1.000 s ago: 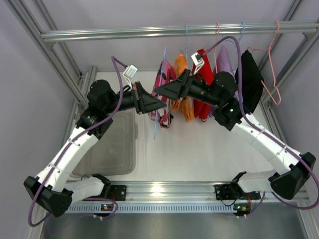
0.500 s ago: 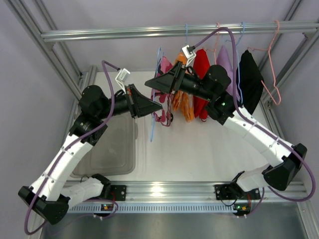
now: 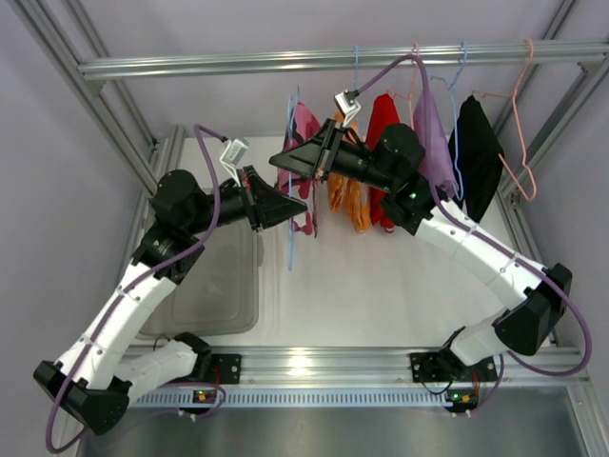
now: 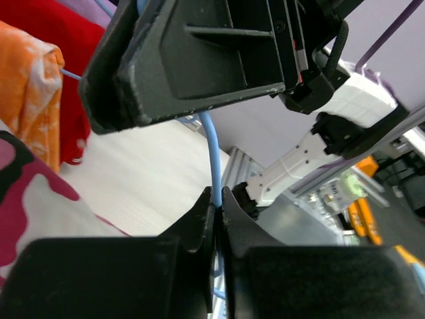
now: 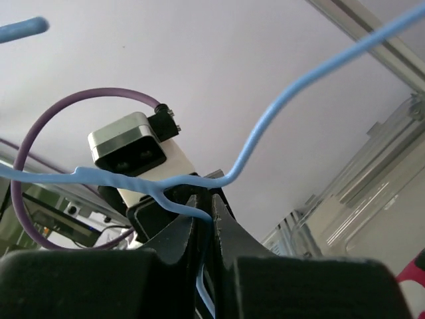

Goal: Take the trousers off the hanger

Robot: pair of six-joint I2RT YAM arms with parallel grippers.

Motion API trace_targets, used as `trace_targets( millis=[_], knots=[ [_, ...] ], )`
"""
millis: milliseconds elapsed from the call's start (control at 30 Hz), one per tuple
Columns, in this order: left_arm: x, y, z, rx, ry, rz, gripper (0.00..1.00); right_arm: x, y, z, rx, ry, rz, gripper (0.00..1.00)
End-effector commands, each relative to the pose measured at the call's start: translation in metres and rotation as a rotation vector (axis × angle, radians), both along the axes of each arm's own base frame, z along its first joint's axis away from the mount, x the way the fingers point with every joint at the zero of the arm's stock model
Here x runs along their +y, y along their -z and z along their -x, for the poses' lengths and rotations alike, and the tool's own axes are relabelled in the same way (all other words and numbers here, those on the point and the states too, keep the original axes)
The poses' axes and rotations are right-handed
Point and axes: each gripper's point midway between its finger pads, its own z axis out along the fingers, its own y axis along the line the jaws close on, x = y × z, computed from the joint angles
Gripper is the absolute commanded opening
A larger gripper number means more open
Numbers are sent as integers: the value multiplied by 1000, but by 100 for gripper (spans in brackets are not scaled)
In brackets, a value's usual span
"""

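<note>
The pink-white-black camouflage trousers [image 3: 306, 126] hang on a thin blue hanger [image 3: 289, 240], whose top end sits just below the rail [image 3: 238, 65]. My left gripper [image 3: 303, 203] is shut on the hanger's wire, which the left wrist view shows pinched between the jaws [image 4: 218, 197]. My right gripper [image 3: 276, 160] is just above it, shut on the bent wire near the hanger's neck [image 5: 210, 203]. The camouflage cloth [image 4: 26, 199] lies at the lower left of the left wrist view, with the orange white-blotched trousers [image 4: 33, 93] beside it. These orange trousers [image 3: 347, 195] hang behind the right arm.
Red [image 3: 385, 119], purple [image 3: 430, 133] and black [image 3: 476, 157] garments hang on the rail to the right, beside a bare pink hanger [image 3: 521, 162]. A clear plastic bin [image 3: 214, 286] sits on the table under the left arm. Frame posts stand at both sides.
My right gripper has closed on the hanger wire. Both arms and the hanger with the camouflage trousers have shifted left, away from the other garments.
</note>
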Motion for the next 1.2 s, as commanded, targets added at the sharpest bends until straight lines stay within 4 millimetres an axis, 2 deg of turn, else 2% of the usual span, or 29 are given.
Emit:
trace_targets(
  millis=[0, 33, 67, 133, 167, 200, 300, 333, 400, 433, 567, 600, 633, 667, 700, 733, 767, 800, 833, 867, 900, 967, 1000, 1100, 1133, 1167],
  knots=[
    [12, -55, 14, -340, -30, 87, 25, -9, -66, 23, -168, -20, -152, 0],
    [12, -51, 13, -328, -32, 74, 52, -9, -70, 27, -179, -25, -160, 0],
    [14, -49, 13, -329, -41, 63, 69, -10, -73, 30, -184, -33, -163, 0],
    [22, -46, 14, -346, -86, 35, 93, -14, -82, 38, -226, -44, -175, 0],
    [27, -47, 7, -355, -137, 27, 94, -17, -85, 44, -252, -61, -174, 0],
    [31, -52, 8, -383, -154, 27, 95, -25, -94, 52, -300, -59, -186, 0],
    [45, -62, 8, -363, -185, 33, 96, -41, -104, 70, -365, -63, -193, 0],
    [51, -76, 12, -393, -192, 47, 96, -43, -104, 73, -368, -65, -189, 0],
    [55, -89, 20, -417, -175, 51, 97, -50, -107, 78, -364, -58, -190, 0],
    [59, -103, 24, -439, -189, 58, 96, -52, -110, 79, -365, -56, -195, 0],
    [86, -103, 9, -465, -372, 5, 96, -65, -127, 87, -383, -45, -236, 0],
    [94, -92, 0, -432, -432, -34, 96, -66, -130, 89, -380, -47, -245, 0],
    [101, -86, 1, -438, -466, -58, 97, -68, -133, 91, -386, -48, -253, 0],
    [103, -58, -9, -460, -478, -137, 97, -70, -138, 93, -390, -52, -270, 0],
    [104, -40, -9, -486, -473, -182, 97, -71, -141, 93, -391, -52, -277, 0],
    [108, -31, 4, -546, -466, -199, 99, -74, -149, 96, -405, -53, -295, 0],
    [106, 9, -4, -559, -442, -279, 99, -74, -152, 96, -404, -57, -301, 0],
    [106, 28, 0, -572, -411, -319, 99, -77, -161, 99, -419, -56, -316, 0],
    [104, 38, 11, -617, -366, -337, 99, -78, -165, 101, -427, -56, -322, 0],
    [105, 63, 7, -628, -346, -390, 99, -78, -168, 100, -437, -51, -323, 0],
    [107, 67, 10, -655, -355, -396, 99, -81, -177, 104, -454, -50, -337, 0],
    [107, 79, 10, -700, -342, -424, 99, -82, -182, 103, -473, -39, -341, 0],
    [107, 92, 7, -689, -337, -431, 99, -85, -189, 107, -489, -37, -353, 0],
    [104, 90, -1, -719, -360, -398, 99, -84, -194, 104, -499, -27, -353, 0],
    [102, 96, -8, -703, -363, -396, 99, -83, -194, 103, -500, -25, -349, 0],
    [100, 88, -10, -724, -369, -367, 99, -79, -192, 98, -498, -20, -341, 0]
  ],
)
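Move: Both hands pinch the same blue hanger, the right about 5 cm ahead of the left and a little above it. The pink camouflage trousers hang some 14 cm ahead, 2 cm right and 8 cm below the left hand; from the right hand, about 9 cm ahead, 3 cm right and 13 cm below. The orange trousers are roughly 12 cm right of them and 6 cm farther out. The clear tray is about 24 cm left of the left hand, 8 cm ahead, far below. Left hand releases the hanger, arcs up-left, then down; right, still pinching, lifts it about 13 cm and back. ##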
